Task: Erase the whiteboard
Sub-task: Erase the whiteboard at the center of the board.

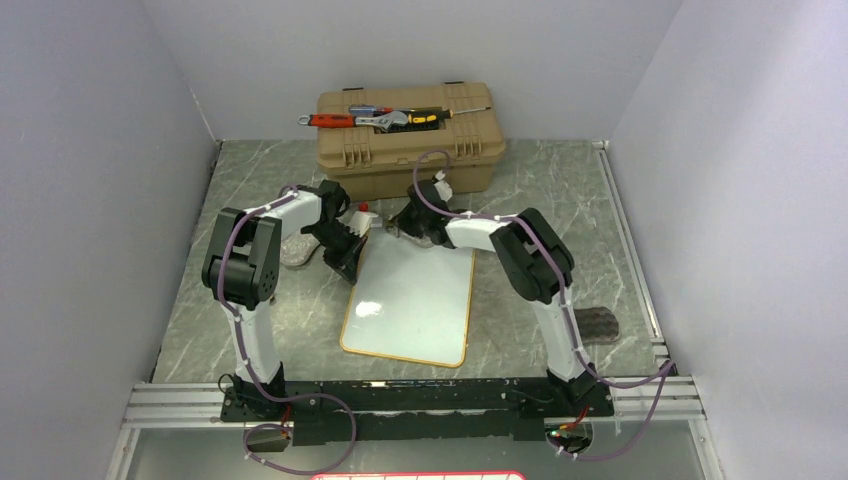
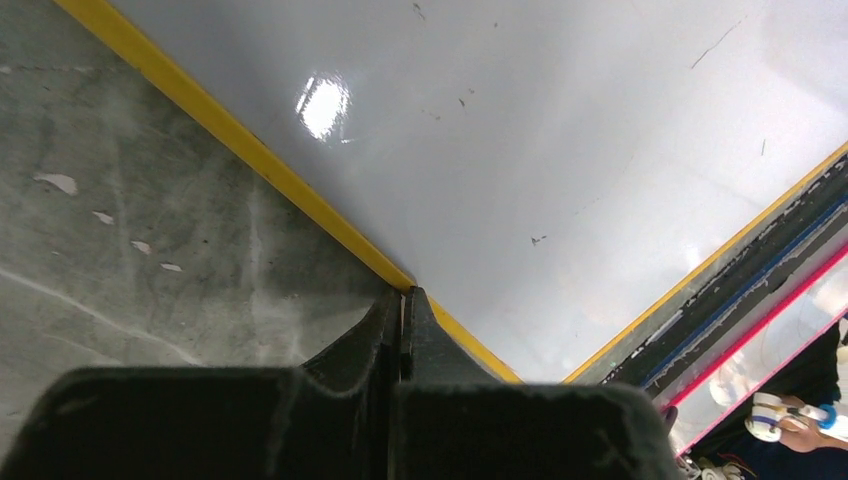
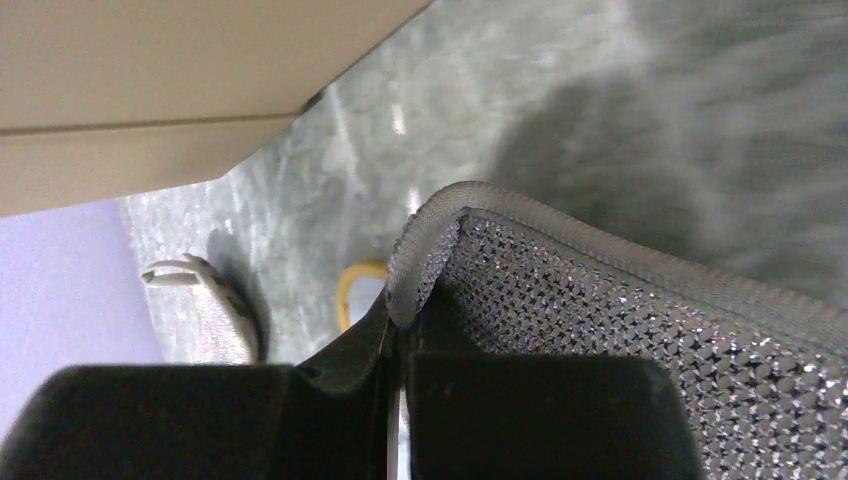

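The whiteboard (image 1: 412, 300) lies flat mid-table, glossy white with a yellow rim. In the left wrist view the whiteboard (image 2: 550, 150) shows only a few tiny dark specks. My left gripper (image 1: 350, 265) is shut, and the left gripper (image 2: 405, 296) rests its tips on the board's left rim with nothing between them. My right gripper (image 1: 405, 226) hovers at the board's far edge. There the right gripper (image 3: 400, 315) is shut on the hem of a grey mesh pad (image 3: 620, 330). A yellow corner of the whiteboard (image 3: 358, 285) shows just beyond it.
A tan toolbox (image 1: 405, 145) with hand tools on its lid stands at the back, close above the right gripper. A second mesh pad (image 1: 298, 250) lies left of the board, a darker one (image 1: 600, 322) at the right.
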You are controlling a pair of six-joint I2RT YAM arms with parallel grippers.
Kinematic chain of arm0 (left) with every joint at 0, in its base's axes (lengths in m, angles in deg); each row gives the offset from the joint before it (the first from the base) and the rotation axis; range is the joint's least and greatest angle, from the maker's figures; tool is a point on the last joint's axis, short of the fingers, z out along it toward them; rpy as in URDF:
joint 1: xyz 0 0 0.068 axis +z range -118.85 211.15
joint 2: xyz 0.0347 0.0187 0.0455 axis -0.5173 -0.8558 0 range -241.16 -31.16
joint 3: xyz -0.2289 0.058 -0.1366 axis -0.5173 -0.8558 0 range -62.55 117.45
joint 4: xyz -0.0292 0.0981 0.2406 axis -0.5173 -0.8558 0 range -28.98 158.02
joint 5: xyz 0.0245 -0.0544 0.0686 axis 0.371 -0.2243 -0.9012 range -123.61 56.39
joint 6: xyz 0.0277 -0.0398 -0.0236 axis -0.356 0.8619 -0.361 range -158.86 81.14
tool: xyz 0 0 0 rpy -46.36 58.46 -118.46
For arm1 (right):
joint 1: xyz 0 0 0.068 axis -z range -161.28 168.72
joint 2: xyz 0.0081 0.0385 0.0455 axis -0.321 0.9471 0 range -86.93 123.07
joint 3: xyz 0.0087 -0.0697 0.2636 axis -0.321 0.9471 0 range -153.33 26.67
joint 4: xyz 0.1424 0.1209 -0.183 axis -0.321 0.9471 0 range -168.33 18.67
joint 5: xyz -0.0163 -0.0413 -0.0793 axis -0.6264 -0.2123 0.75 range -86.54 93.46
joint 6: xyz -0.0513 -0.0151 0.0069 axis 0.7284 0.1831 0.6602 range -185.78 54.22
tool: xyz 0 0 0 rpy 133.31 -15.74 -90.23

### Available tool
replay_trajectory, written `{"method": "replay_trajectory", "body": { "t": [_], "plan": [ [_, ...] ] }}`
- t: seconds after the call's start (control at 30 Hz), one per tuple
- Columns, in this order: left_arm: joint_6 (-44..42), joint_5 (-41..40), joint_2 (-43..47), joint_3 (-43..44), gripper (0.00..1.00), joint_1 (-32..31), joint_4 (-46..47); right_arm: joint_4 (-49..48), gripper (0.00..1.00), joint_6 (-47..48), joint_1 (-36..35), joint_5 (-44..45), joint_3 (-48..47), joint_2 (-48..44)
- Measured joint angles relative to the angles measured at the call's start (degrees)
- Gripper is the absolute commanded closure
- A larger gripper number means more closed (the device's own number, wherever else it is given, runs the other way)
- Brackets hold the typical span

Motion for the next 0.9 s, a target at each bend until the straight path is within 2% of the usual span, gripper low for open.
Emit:
{"method": "replay_trajectory", "body": {
  "t": [0.1,0.2,0.33,0.47,0.53,0.6,0.77,0.9],
  "plan": [
    [-0.02,0.20,0.00,-0.31,0.97,0.00,-1.01,-0.66,1.00,-0.79,-1.68,-0.90,-4.02,3.19],
    [-0.02,0.37,0.00,-0.63,0.97,0.00,-1.77,-3.56,1.00,-1.36,-2.60,-0.79,-2.89,3.61],
    [-0.02,1.38,0.02,-1.03,0.97,-0.02,-2.86,-10.47,1.00,-2.56,-1.75,-1.99,7.80,-1.22],
    [-0.04,1.97,0.00,-1.49,0.97,-0.04,-3.80,-14.58,1.00,-2.27,1.79,-4.92,25.22,-12.74],
    [-0.07,1.97,-0.02,-1.49,0.97,-0.07,-4.09,-14.23,1.00,-1.16,4.63,-6.67,30.49,-17.20],
    [-0.17,1.99,-0.02,-1.46,0.97,-0.07,-4.48,-11.43,1.00,1.46,7.28,-8.72,33.14,-21.07],
    [-0.90,2.01,-0.68,-0.24,0.97,0.20,-6.47,3.76,1.00,9.49,10.01,-9.55,33.48,-30.71],
    [-1.73,1.86,-1.07,2.23,0.86,0.92,-7.54,14.34,1.00,14.03,12.31,-7.32,30.99,-40.11]
  ]
}}
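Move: Held in the right fingers, the eraser is at the board's far-left part; the whiteboard's far right corner, where this sweep goes, lies about 16 cm right and 5 cm back of that hand, the board's middle some 17 cm back and 4 cm right, both some 2 cm lower. The toolbox's middle is roughly 18 cm ahead, 3 cm right. From the left hand, at the board's left edge, the board's middle lies about 11 cm right, 4 cm back, the far right corner 23 cm right, 10 cm ahead. Wiping a last 3 to 4 cm to the left, the right hand turns round and sweeps the still-held eraser about 20 cm to the right and 10 cm back across the board's far part, then lifts some 6 cm by the right edge. Meanwhile the left fingertips follow the left edge back about 3 cm, then ease up and slightly forward, opening only a crack. ##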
